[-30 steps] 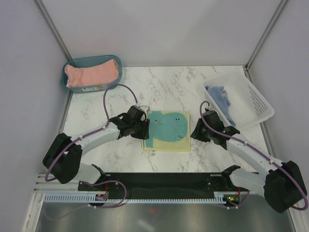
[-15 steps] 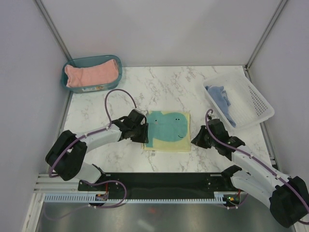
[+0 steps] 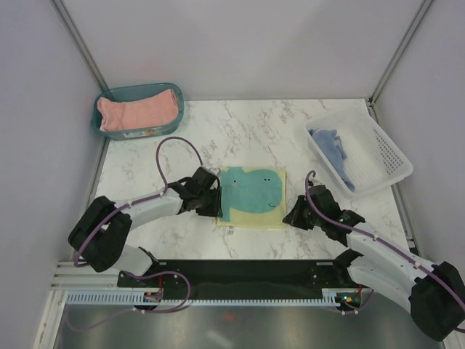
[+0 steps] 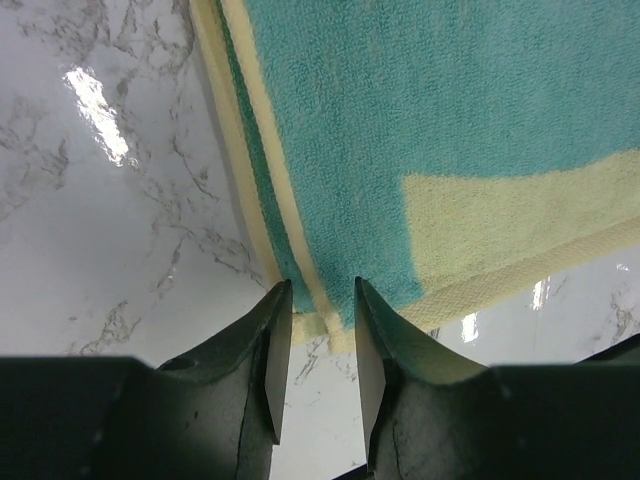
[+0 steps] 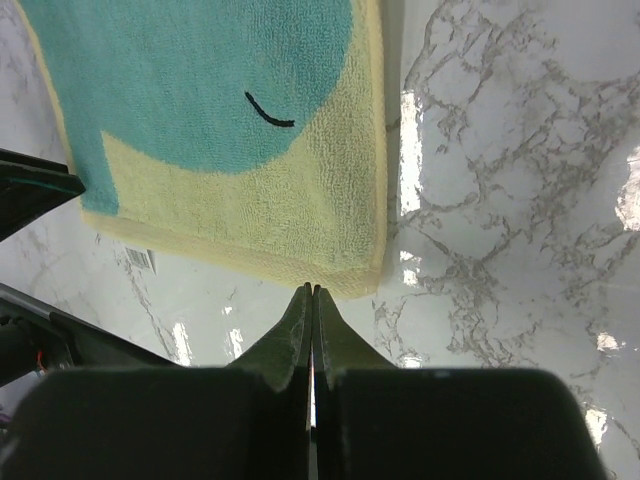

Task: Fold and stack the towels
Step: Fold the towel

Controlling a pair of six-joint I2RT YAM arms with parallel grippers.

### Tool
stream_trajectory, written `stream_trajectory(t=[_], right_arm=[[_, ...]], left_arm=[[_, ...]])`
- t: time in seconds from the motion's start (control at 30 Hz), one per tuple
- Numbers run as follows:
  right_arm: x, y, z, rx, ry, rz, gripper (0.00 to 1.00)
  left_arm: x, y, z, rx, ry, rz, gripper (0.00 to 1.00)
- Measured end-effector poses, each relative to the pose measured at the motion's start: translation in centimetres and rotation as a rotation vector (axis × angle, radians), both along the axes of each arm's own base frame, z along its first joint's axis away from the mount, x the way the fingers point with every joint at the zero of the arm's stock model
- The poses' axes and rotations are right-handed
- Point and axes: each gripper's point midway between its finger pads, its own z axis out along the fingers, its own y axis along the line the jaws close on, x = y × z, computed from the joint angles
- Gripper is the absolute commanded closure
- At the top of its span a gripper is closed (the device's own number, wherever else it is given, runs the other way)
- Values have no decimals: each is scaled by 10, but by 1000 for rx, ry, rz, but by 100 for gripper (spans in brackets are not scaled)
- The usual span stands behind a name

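The pale yellow towel with the teal whale (image 3: 253, 195) lies folded flat at the middle of the marble table. My left gripper (image 3: 216, 206) is low at its near left corner. In the left wrist view its jaws (image 4: 320, 300) stand apart, straddling that corner of the towel (image 4: 420, 110), with bare marble between the pads. My right gripper (image 3: 290, 216) is shut with nothing in it. Its tips (image 5: 312, 291) stop just short of the near edge of the towel (image 5: 220, 120), close to the right corner. The salmon-pink towel (image 3: 138, 110) and the light blue towel (image 3: 333, 145) lie apart.
The pink towel is in a teal bin (image 3: 102, 123) at the back left. The blue one is in a white perforated basket (image 3: 385, 156) at the right. A black rail (image 3: 240, 273) with the arm bases runs along the near edge. Grey walls stand on three sides.
My right gripper has shut and drawn back toward the near edge, off the towel's right side. My left gripper has narrowed a little and slid down to the towel's near left corner.
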Motion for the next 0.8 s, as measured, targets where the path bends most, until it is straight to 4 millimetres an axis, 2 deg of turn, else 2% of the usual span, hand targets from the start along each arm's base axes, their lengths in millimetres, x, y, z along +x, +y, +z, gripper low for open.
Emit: stream_trajectory(t=[0.1,0.13,0.27,0.47,0.8], right_arm=[[0,0,1,3,-6,0,100],[1,0,2,4,-7,0,100],[2,0,3,4,-14,-4,100],[3,-3,-2,-18,-7,-16,100],[4,-5,-8,-38,6,-23,100]], left_arm=[[-1,-1,-3,-1,7,-2,70],[-1,-1,-4,-2,9,-3,81],[-3,-4,-4,-12,22,-10,98],[-4,-3,-3,-2,29,-12,98],[0,10,6,55,-3,23,98]])
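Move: Just beneath the left fingers, roughly 1 cm back towards the base and 1 cm lower, lies the folded towel's near left corner. The towel's middle is some 8 cm ahead and 9 cm to the right of that hand, and its near right corner about 2 cm back and 19 cm to the right. From the right hand, the near left corner is level in reach, about 18 cm to the left and 2 cm down. Closing from a part-open gap, the left fingers pinch the top layer's edge at the towel's near left corner while the hand eases slightly down and back. Keeping that pinch, the left hand then draws about 1.5 cm left and 1 cm up. The right hand, still shut, rises a touch, then sinks about 1 cm beside the near right corner. ##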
